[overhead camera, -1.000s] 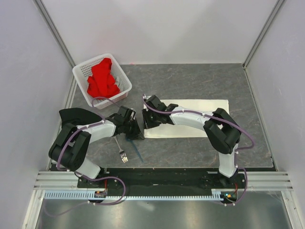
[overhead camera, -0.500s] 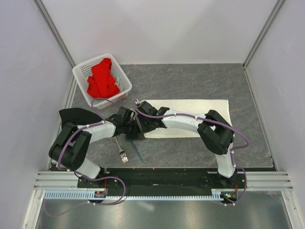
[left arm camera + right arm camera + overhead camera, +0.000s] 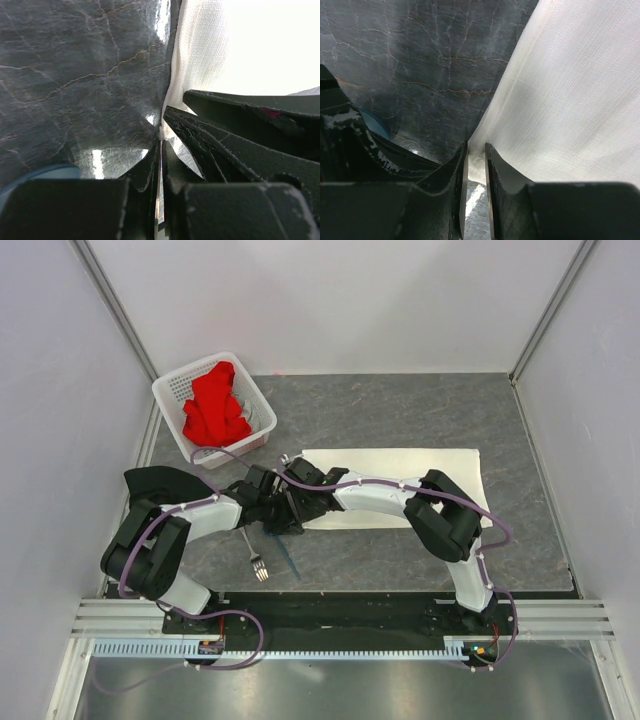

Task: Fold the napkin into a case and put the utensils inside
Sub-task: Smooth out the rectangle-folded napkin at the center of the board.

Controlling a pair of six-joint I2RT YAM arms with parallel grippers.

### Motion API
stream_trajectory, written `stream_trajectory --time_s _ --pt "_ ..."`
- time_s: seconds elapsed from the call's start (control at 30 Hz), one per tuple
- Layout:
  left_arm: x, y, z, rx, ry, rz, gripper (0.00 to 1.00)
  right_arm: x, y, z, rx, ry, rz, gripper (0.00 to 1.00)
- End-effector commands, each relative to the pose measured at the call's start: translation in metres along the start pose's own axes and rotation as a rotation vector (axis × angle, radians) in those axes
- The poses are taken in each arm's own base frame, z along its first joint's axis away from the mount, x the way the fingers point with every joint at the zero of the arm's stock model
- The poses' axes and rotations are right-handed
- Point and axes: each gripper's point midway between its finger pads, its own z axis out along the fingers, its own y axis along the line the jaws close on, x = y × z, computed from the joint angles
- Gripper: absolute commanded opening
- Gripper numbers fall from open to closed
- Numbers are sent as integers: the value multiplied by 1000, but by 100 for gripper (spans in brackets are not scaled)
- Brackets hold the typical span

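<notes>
The cream-white napkin lies as a folded strip, the case, across the middle of the grey table. Both grippers meet at its near-left corner. My left gripper is shut, with a thin sliver of the napkin's corner between its jaws. My right gripper has its jaws closed narrowly on the napkin's edge. The silver fork and the blue spoon lie on the table just in front of the grippers. A bit of the spoon's blue bowl shows beside the right fingers.
A white perforated basket holding a red cloth stands at the back left. White walls close in the table on three sides. Both arm bases sit on the near rail.
My right arm has reached further left to the napkin's near-left corner and its jaws have narrowed on the cloth. The left arm has hardly moved.
</notes>
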Motion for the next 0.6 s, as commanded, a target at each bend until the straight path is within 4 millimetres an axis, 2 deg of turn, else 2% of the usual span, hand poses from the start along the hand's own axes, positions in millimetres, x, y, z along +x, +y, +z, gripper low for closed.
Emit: stream_trajectory --time_s 0.0,0.2,0.43,0.57 --pt "-1 5 -3 -19 -13 -20 9 -9 2 -1 20 -23 -19 20" --pt "0 6 -3 -24 -13 -17 8 -16 4 -8 19 -38 -20 6" --pt "-1 7 -2 -26 -11 -19 8 -32 12 -33 -17 -77 -11 6" --pt "-3 5 -3 -21 -16 -17 8 -29 16 -36 -44 -57 0 5"
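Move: The napkin's left edge, close to its near corner, runs between my open right fingertips, straight under them and about 1 cm down; the napkin's middle is some 19 cm to the right and 5 cm ahead. From my left hand, already shut on the near-left corner, that bit of edge lies about 3 cm ahead and 1 cm right. The blue spoon's middle is roughly 5 cm back and 3 cm left of my left hand, the fork's 6 cm back and 9 cm left. I shut my right fingers on the napkin's left edge just beyond the corner, pinching the cloth without shifting the hand, then ease straight up by about 1 cm with the fingers kept shut. My left hand stays put, shut on the near-left corner. ##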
